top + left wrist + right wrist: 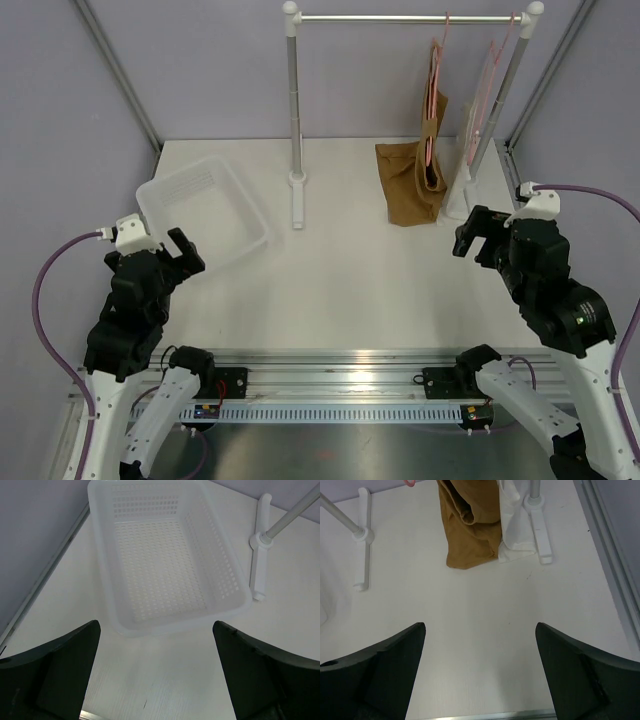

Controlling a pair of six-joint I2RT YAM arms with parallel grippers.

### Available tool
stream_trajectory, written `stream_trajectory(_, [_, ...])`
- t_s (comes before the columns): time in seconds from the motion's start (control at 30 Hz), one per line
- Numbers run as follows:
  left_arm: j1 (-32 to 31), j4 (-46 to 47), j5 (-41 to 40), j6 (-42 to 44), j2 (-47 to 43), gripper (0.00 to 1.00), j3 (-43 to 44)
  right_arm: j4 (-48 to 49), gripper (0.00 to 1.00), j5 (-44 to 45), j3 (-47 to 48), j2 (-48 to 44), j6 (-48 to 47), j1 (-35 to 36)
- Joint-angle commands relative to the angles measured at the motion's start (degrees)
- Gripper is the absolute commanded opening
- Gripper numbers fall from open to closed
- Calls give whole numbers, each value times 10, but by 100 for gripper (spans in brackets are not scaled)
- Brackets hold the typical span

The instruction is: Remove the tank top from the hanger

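Note:
The tan-brown tank top [412, 185] hangs on the pink hanger [436, 95] from the rack's rail at the back right, its lower part folded onto the table. It also shows in the right wrist view [470, 525], with a bit of the pink hanger [410, 483] at the top edge. My right gripper [474, 232] is open and empty, in front of the tank top and well apart from it. My left gripper [183, 252] is open and empty at the left, by the white basket [200, 205].
The white perforated basket [165, 560] lies empty at the left. The clothes rack has a left post [292, 110] with a foot [257, 555] and a right post [500, 100]. A second pink hanger [488, 75] carries a white garment [512, 525] beside the right post.

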Motion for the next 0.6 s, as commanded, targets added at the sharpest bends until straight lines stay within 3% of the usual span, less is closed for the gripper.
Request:
stream_trajectory(0.0, [2,30,6,-2,1,99,0,15,100,6,21,8,6,3])
stream_trajectory(0.17, [3,31,11,-2,4,99,0,98,99,-125,23,0,2,4])
stream_trajectory(0.27, [3,34,14,-2,2,99,-2,128,99,-151,60,49,14,4])
stream_trajectory(0.43, [4,35,25,-1,2,99,-4,144,99,-113,176,187,8,4])
stream_trajectory(0.57, [4,38,32,-1,0,99,-5,125,93,-77,286,308,-23,4])
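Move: Ahead of the right hand by some 23 cm and about 2 cm to its left hangs the brown tank top on its pink hanger, its middle roughly 8 cm lower. The white garment hangs about as far out, some 10 cm to the hand's right, and the rail's right post stands about 26 cm ahead and 15 cm right. From the left hand the tank top is around 24 cm ahead and 45 cm to the right. Swinging left first, then sweeping up and forward ever faster, the empty right hand climbs about 10 cm and reaches about 9 cm out towards the hanger and the upper part of the tank top, with some 7 cm of leftward travel. The wrist turns roughly 10 degrees counter-clockwise and tips up slightly; the fingers stay wide open. ##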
